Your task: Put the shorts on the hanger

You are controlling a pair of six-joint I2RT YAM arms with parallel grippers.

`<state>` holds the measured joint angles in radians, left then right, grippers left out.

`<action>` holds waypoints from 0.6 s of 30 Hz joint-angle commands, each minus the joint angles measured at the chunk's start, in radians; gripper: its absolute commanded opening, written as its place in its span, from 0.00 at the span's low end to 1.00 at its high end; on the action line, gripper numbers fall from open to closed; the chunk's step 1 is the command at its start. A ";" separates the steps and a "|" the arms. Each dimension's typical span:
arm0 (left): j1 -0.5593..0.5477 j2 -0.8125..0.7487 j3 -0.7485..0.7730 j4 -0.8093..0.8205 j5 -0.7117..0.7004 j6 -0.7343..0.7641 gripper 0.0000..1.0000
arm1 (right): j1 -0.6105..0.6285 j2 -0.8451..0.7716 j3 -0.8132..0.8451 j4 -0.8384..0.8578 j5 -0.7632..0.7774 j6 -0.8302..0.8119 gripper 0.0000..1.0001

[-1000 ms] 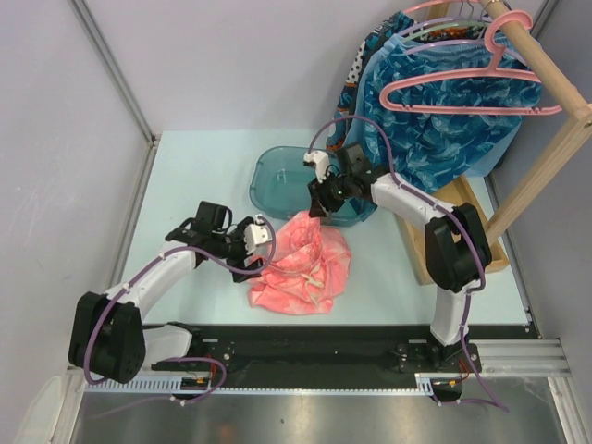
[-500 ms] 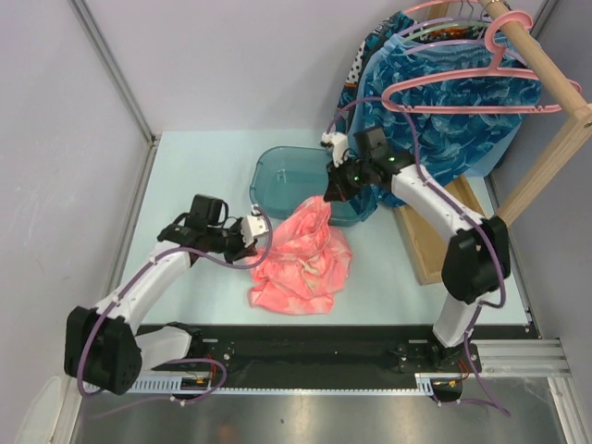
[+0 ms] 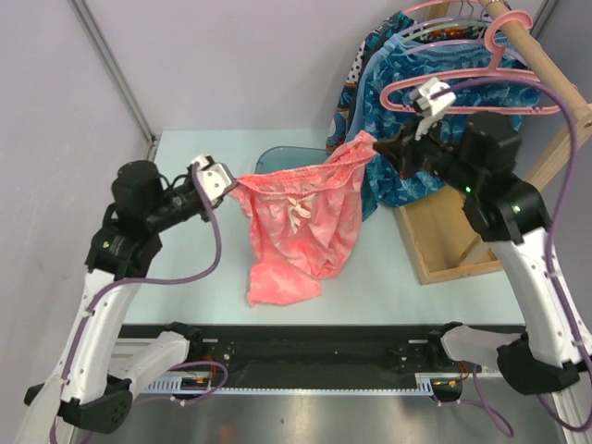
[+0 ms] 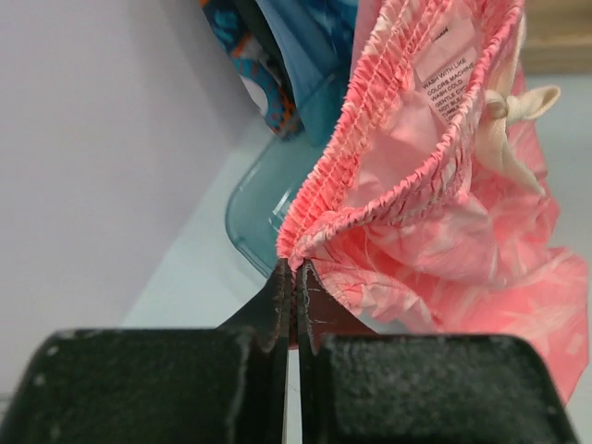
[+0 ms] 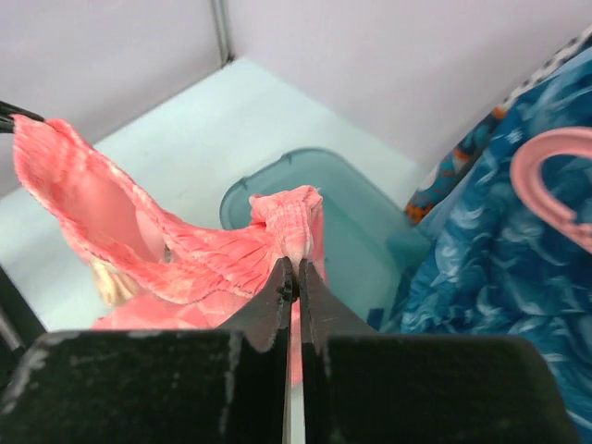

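Note:
The coral-pink shorts hang in the air above the table, waistband stretched between my two grippers, white drawstring bow facing the camera. My left gripper is shut on the waistband's left end; in the left wrist view its tips pinch the gathered elastic of the shorts. My right gripper is shut on the right end, and its tips clamp a bunched bit of the shorts. The empty bright-pink hanger hangs on the wooden rod just behind and above my right gripper.
A teal bin sits on the table behind the shorts. Blue patterned garments and a lilac hanger hang from the wooden rod. The rack's wooden base lies to the right. Grey walls enclose the table.
Both grippers shut on the shorts, lifted them off the table and moved apart, stretching the waistband. The right arm swung up and right toward the hangers.

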<state>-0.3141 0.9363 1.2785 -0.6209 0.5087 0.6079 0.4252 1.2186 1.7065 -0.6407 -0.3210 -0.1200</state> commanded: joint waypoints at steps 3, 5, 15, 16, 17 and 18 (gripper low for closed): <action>-0.011 -0.054 0.182 -0.095 0.066 -0.027 0.00 | 0.081 -0.143 0.047 -0.056 0.190 -0.020 0.00; -0.011 -0.080 0.226 -0.111 0.091 -0.030 0.00 | 0.132 -0.192 0.056 -0.063 0.207 -0.004 0.00; -0.011 -0.056 0.354 -0.183 0.062 -0.053 0.00 | 0.014 -0.202 0.102 -0.082 0.112 0.195 0.00; -0.011 -0.047 0.317 -0.180 0.044 -0.045 0.00 | 0.014 -0.197 0.087 -0.082 0.115 0.213 0.00; -0.011 -0.033 0.288 -0.172 0.003 -0.037 0.00 | 0.014 -0.192 0.046 -0.080 0.123 0.221 0.00; -0.010 -0.025 0.256 -0.160 -0.015 -0.027 0.00 | 0.017 -0.179 0.019 -0.079 0.125 0.226 0.00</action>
<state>-0.3290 0.8368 1.6154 -0.7498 0.6250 0.5583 0.4603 1.0088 1.7901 -0.7368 -0.2352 0.0338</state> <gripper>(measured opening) 0.011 0.018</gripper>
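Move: Both hands already pinch the shorts by opposite ends of the waistband. The pink hanger lies about 12 cm ahead of the right hand and 16 cm to its right, near its height; from the left hand it is some 16 cm ahead, 41 cm right and 8 cm up. The teal bin is roughly 15 cm ahead, 14 cm left and 34 cm below the right hand, or 18 cm ahead, 15 cm right and 26 cm below the left. Keeping their pinches, both hands lift and draw back about 9 cm, rising 13 cm left, 7 cm right. ##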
